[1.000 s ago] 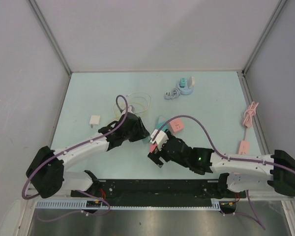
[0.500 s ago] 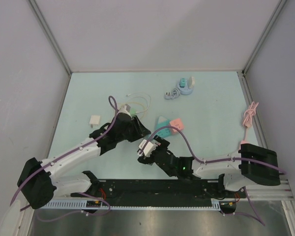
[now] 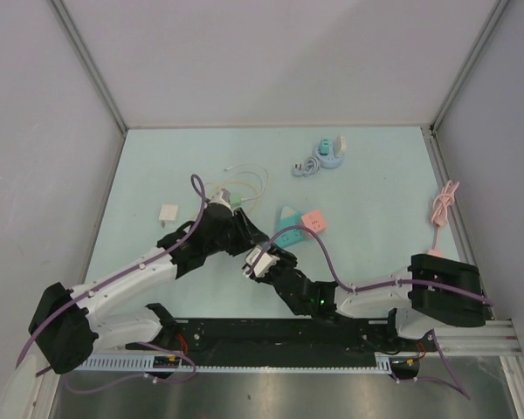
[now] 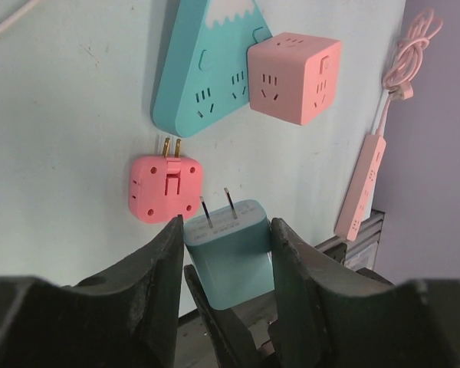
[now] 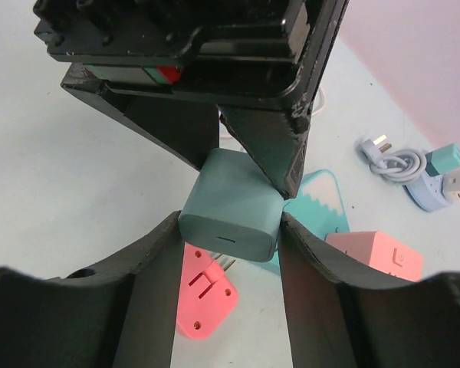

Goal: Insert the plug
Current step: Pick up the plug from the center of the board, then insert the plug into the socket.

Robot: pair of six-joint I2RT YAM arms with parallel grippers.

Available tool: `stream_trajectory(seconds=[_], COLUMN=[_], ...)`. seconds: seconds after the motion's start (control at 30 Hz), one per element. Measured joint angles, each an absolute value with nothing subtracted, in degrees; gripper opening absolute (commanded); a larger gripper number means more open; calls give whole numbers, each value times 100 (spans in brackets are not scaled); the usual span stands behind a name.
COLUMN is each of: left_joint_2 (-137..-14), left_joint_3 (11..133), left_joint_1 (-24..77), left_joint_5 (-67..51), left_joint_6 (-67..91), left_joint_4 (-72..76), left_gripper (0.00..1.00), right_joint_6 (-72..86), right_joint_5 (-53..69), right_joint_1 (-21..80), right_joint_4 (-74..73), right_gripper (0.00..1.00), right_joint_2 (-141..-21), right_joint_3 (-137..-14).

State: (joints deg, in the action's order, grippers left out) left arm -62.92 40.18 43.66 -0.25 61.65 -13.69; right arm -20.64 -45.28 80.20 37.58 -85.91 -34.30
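A teal plug [image 4: 230, 249] with two metal prongs is clamped in my left gripper [image 4: 226, 226], prongs pointing toward the back of the table. My right gripper [image 5: 230, 218] has come in from the opposite end. Its fingers [image 5: 157, 268] press both sides of the same teal plug [image 5: 234, 207]. In the top view the two grippers [image 3: 244, 237] [image 3: 260, 260] meet near the table's middle, and the plug is hidden between them. Just beyond lie a teal triangular socket block [image 4: 203, 69] and a pink cube socket [image 4: 295, 73].
A flat pink plug [image 4: 166, 188] lies on the table under the grippers. A white adapter [image 3: 168, 214] sits at the left, with a white cable [image 3: 244, 179] behind it. A blue socket with a grey cord [image 3: 325, 154] is at the back. A pink power strip [image 3: 438, 223] runs along the right edge.
My right arm swung left and in under the left gripper, and its jaws closed from wide open onto the teal plug. The left gripper rose slightly, still holding the plug.
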Motion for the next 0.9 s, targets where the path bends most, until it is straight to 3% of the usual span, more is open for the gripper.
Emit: stream_trajectory(seconds=[0.17,0.27,0.63,0.9], left_joint_2=[-6270,-6187,-5817,-6298], left_joint_3=[4018,4018,4110,3990], left_joint_1=[4377,4377,4333,4311], left_joint_5=[-16,134,1219,1208], left_joint_6=[6154,6042,4917,4034], left_joint_4=[-1363,-1376,-1098,-1], left_gripper=[80,93,100,100], right_joint_6=[-2010,-1839,-506,228], right_joint_5=[-4462,-4237,-2530,-1225], right_joint_1=[8047,8034,6899,5572], right_joint_4=[3607,3299,462,-1732], right_gripper=[0,0,0,0], right_joint_2=[-8396,-8058,-6552,-6510], right_joint_3=[-3395,-3398,-4007,-5216])
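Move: Both hands hold the small teal plug between them, its middle within about 1 cm of each hand point. From the right hand, the pink cube socket lies about 13 cm ahead, 13 cm to the right and 11 cm below. The teal triangular socket is some 12 cm ahead, 7 cm right and 12 cm below. The pink plug lies almost underneath, 2 cm ahead, 4 cm right and 12 cm down. The left fingers open wide and let go of the teal plug, then the left hand draws off forward and up about 5 cm, tipping up some 25 degrees and swinging briefly left before coming partly back. The right hand keeps its pinch and carries the plug about 7 cm right, rising nearly as much and edging forward, across to the pink cube's side, fingers tipping down some 30 degrees. ##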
